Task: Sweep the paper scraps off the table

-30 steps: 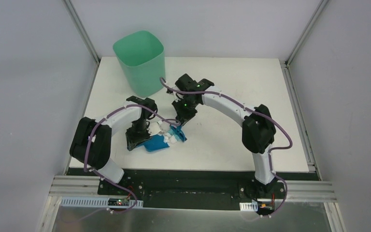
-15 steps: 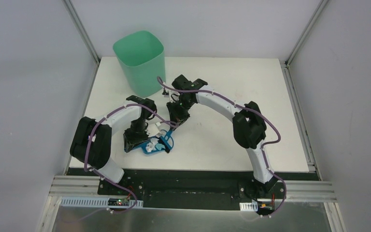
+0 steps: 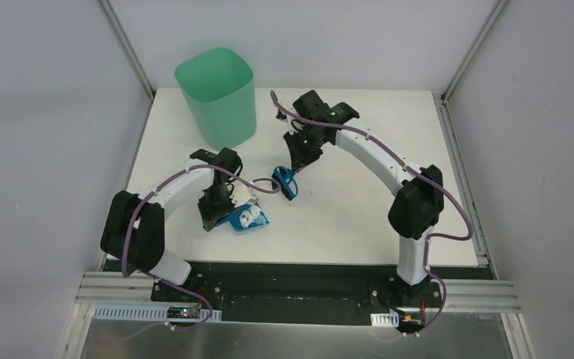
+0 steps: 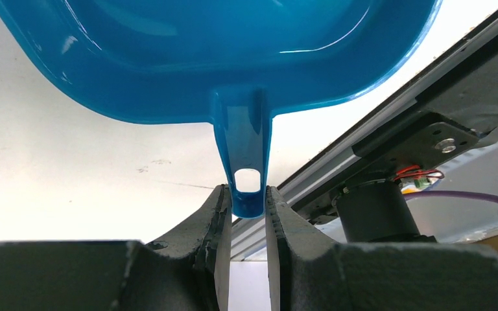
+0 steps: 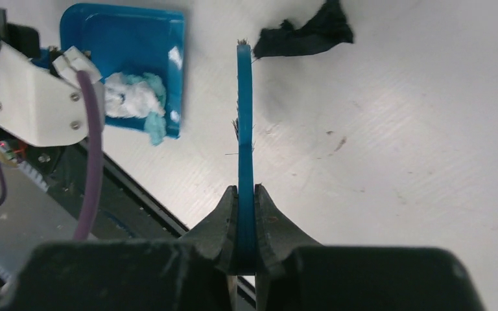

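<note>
My left gripper (image 4: 246, 202) is shut on the handle of the blue dustpan (image 4: 220, 58), whose upper side fills the top of the left wrist view. From above, the dustpan (image 3: 237, 224) lies on the white table (image 3: 359, 209) near the front left, with white and light blue paper scraps (image 3: 252, 217) piled in it. My right gripper (image 5: 245, 194) is shut on the blue hand brush (image 5: 244, 116), seen edge-on. From above, the brush (image 3: 286, 182) hangs right of the dustpan. A black crumpled scrap (image 5: 305, 32) lies on the table just past the brush tip. The pan's scraps (image 5: 133, 97) show left of the brush.
A mint-green bin (image 3: 217, 93) stands at the back left of the table, behind the left gripper (image 3: 215, 212). The right gripper (image 3: 297, 159) hangs right of the bin. The table's black front edge (image 3: 291, 273) and the arm bases run close in front of the dustpan.
My right arm has pulled the brush back and to the right, away from the dustpan. The scraps that lay at the pan's mouth now sit inside it. The dustpan shifted slightly.
</note>
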Action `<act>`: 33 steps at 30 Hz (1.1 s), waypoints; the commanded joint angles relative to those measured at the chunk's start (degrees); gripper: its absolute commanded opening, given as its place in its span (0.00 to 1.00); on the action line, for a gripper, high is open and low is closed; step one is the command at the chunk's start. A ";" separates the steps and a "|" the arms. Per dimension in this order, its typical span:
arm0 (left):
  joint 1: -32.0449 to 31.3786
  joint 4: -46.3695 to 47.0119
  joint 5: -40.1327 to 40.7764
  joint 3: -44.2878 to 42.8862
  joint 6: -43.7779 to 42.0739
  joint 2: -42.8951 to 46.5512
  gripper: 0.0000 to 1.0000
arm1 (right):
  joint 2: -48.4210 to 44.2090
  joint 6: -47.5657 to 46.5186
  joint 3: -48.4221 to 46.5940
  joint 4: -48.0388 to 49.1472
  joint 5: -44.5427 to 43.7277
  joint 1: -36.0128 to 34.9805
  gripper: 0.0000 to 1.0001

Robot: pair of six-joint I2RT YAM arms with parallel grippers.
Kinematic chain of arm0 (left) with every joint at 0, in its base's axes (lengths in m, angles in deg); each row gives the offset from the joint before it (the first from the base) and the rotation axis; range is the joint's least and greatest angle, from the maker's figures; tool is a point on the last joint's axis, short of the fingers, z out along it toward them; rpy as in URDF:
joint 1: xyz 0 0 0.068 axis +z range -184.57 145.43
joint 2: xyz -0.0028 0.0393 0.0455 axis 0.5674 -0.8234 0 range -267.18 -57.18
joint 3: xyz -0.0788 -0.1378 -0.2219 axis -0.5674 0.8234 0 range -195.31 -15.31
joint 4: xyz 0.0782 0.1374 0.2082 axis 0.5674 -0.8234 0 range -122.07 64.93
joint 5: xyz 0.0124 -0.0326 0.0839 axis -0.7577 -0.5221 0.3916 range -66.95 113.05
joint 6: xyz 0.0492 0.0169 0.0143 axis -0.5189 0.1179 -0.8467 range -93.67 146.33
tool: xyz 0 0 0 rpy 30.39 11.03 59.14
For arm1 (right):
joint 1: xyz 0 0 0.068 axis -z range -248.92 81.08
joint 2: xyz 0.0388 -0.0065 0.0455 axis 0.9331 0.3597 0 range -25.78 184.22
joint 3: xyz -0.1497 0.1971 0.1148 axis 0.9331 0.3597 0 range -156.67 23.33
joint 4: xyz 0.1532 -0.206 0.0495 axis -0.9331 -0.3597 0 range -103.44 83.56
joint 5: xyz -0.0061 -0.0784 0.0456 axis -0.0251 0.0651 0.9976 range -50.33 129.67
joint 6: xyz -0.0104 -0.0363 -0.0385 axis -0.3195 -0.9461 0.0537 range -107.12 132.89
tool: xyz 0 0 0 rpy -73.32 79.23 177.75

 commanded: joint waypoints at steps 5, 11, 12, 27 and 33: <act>-0.40 -0.81 -5.12 -3.13 0.83 -0.65 0.03 | 5.87 -10.91 -16.43 -5.55 -15.40 7.63 0.00; -0.40 -1.92 -3.07 -4.45 2.20 -1.65 0.03 | 14.25 -15.50 -24.65 -4.52 -27.05 7.84 0.00; -0.40 -1.82 -2.25 -4.19 2.29 -1.63 0.03 | 15.31 -15.57 -25.31 -4.41 -27.90 7.81 0.00; -0.39 -2.76 -0.51 -3.83 2.81 -6.88 0.03 | 23.00 -9.98 -24.77 -9.03 -14.27 1.81 0.00; -0.39 -2.41 0.10 -4.16 3.24 -8.33 0.03 | 21.60 -7.70 -22.11 -10.01 -4.88 -1.51 0.00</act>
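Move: The black scrap lies about 8 cm ahead of the right hand, 4 cm to its left and 16 cm below its grip on the brush. From the same hand the dustpan, with the white and teal scraps in it, is some 13 cm left, 5 cm back and 15 cm down, and the green bin roughly 20 cm left and 23 cm ahead. From the left hand, the black scrap is about 17 cm ahead and 21 cm right. Still pinching the brush, the right hand swings it clear of the dustpan in a quick, slightly rising arc, about 15 cm forward and 8 cm right, out past the black scrap, tilting as it goes. It then drops some 8 cm from the arc's top and comes back and left towards the scrap, ending with the brush head low at its far right side. The left hand keeps the dustpan almost in place. ##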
